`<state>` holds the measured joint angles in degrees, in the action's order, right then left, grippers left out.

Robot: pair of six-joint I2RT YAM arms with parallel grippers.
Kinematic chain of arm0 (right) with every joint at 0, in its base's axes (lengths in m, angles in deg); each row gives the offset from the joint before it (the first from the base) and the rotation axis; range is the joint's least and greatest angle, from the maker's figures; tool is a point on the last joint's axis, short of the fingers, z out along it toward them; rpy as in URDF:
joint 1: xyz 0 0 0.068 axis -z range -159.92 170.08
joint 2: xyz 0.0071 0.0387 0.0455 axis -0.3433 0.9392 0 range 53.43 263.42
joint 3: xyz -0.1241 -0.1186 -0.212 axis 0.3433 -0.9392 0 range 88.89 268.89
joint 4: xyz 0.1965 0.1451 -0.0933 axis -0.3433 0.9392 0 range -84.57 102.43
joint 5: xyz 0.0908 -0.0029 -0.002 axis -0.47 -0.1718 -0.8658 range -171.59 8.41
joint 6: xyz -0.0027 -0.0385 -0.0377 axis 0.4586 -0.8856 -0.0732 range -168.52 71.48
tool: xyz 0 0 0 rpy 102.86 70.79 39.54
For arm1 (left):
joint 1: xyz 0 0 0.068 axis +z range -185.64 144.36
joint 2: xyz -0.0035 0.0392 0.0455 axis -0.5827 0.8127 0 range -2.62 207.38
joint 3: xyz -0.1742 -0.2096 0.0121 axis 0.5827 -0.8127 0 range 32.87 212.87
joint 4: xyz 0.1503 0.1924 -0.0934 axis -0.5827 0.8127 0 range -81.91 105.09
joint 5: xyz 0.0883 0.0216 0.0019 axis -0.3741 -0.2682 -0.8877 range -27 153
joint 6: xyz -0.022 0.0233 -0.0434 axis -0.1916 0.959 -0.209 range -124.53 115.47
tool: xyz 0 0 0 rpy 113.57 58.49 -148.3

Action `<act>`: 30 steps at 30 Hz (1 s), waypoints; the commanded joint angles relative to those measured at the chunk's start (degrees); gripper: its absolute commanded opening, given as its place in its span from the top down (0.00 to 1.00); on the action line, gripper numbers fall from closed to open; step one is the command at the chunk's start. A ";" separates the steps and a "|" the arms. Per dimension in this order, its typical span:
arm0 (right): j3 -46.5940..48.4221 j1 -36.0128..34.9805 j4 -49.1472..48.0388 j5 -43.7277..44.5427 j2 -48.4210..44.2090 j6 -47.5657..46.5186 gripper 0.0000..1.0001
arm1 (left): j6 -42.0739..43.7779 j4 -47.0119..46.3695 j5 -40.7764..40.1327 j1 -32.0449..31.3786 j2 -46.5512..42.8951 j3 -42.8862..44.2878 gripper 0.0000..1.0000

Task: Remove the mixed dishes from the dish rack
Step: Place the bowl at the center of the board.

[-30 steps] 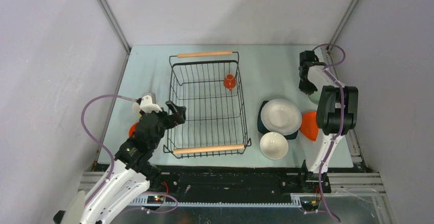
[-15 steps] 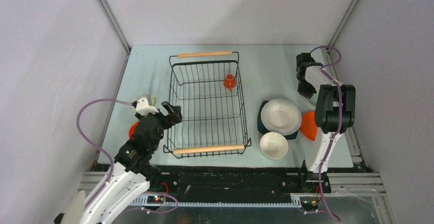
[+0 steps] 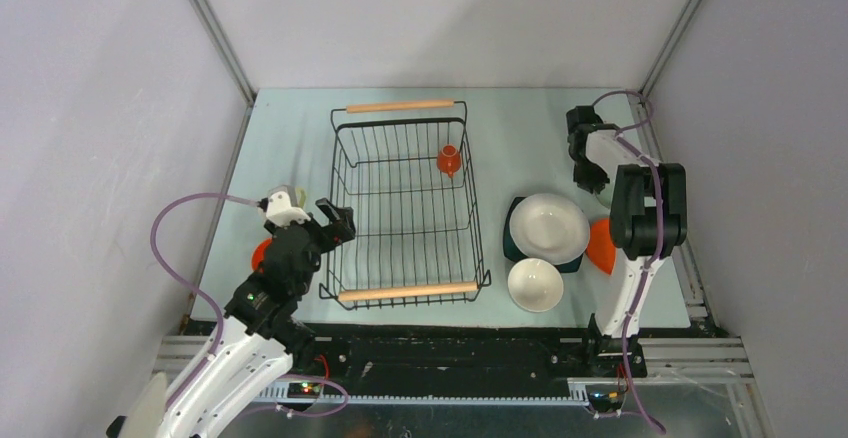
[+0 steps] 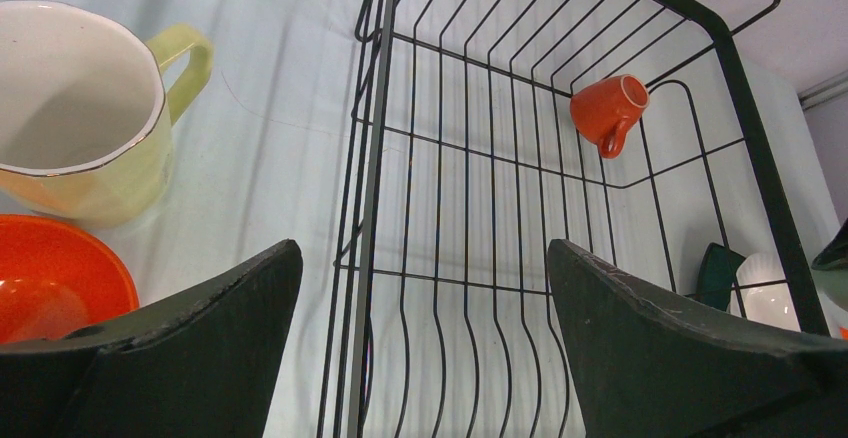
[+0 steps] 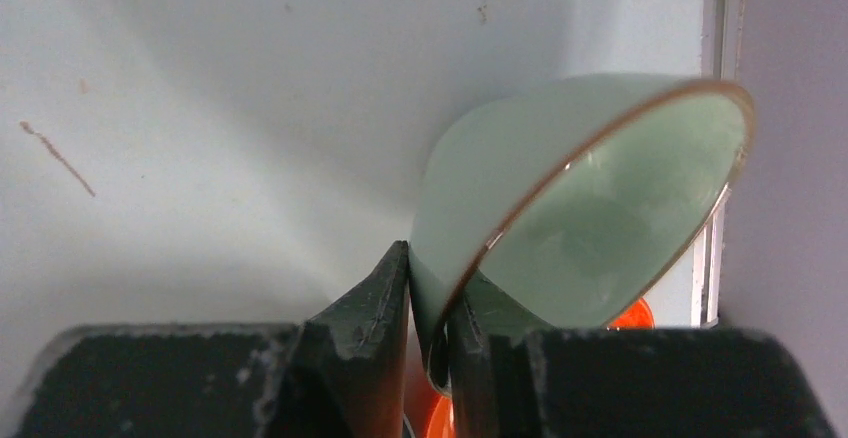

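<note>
The dish rack [image 3: 408, 292], a black wire basket with wooden handles, holds only a small orange cup [image 3: 449, 160] on its side near the far right corner. My left gripper [image 3: 340, 220] hovers open over the rack's near left edge [image 4: 380, 158], with the orange cup [image 4: 607, 110] ahead of it. My right gripper [image 5: 428, 298] is at the back right, shut on the rim of a tilted pale green bowl [image 5: 590, 218]. One finger is outside the bowl and one inside. From above, the right gripper [image 3: 590, 173] mostly hides that bowl [image 3: 604, 194].
Right of the rack a white plate [image 3: 548, 228] sits on a dark teal plate [image 3: 512, 248], beside a white bowl [image 3: 534, 285] and an orange plate [image 3: 601, 246]. Left of the rack stand a pale yellow mug [image 4: 80, 128] and an orange bowl [image 4: 50, 273].
My right wrist has shifted a little left, still on the green bowl. My left gripper drew back slightly from the rack, then stayed put.
</note>
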<state>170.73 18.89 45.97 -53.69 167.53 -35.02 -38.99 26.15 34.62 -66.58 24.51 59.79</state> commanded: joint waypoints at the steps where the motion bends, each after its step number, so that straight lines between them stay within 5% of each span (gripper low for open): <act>1: 0.65 -1.21 -1.54 4.33 -0.43 -0.26 0.79 | 0.20 -2.04 -1.66 0.43 0.47 -0.24 0.00; 16: -1.60 -3.08 -1.52 3.56 -3.79 2.87 0.64 | -0.30 -0.88 -1.16 0.53 0.64 0.30 0.00; 28: -7.34 -4.22 1.26 3.52 -18.66 11.74 0.45 | -0.50 -0.38 1.05 0.54 1.20 1.08 0.00; 30: -10.09 -4.44 0.68 3.59 -23.45 14.40 0.34 | 0.15 -1.18 2.96 0.53 1.87 1.55 0.00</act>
<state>163.78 14.84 46.45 -51.70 152.80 -26.59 -39.06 26.24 35.14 -66.36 25.30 59.81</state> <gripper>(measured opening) 0.604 0.996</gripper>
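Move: The green bowl, its near-left rim between the right fingers, has its middle about 5 cm to the right, 3 cm ahead and 2 cm below that hand. The orange plate lies some 14 cm back and level sideways; the large white plate is about 10 cm back and 13 cm left, both slightly lower than the hand. From the left hand, the green bowl is roughly 18 cm ahead, 64 cm right and 17 cm below. The right hand opens off the green bowl's rim, edges left, then rises about 6 cm, easing back. ##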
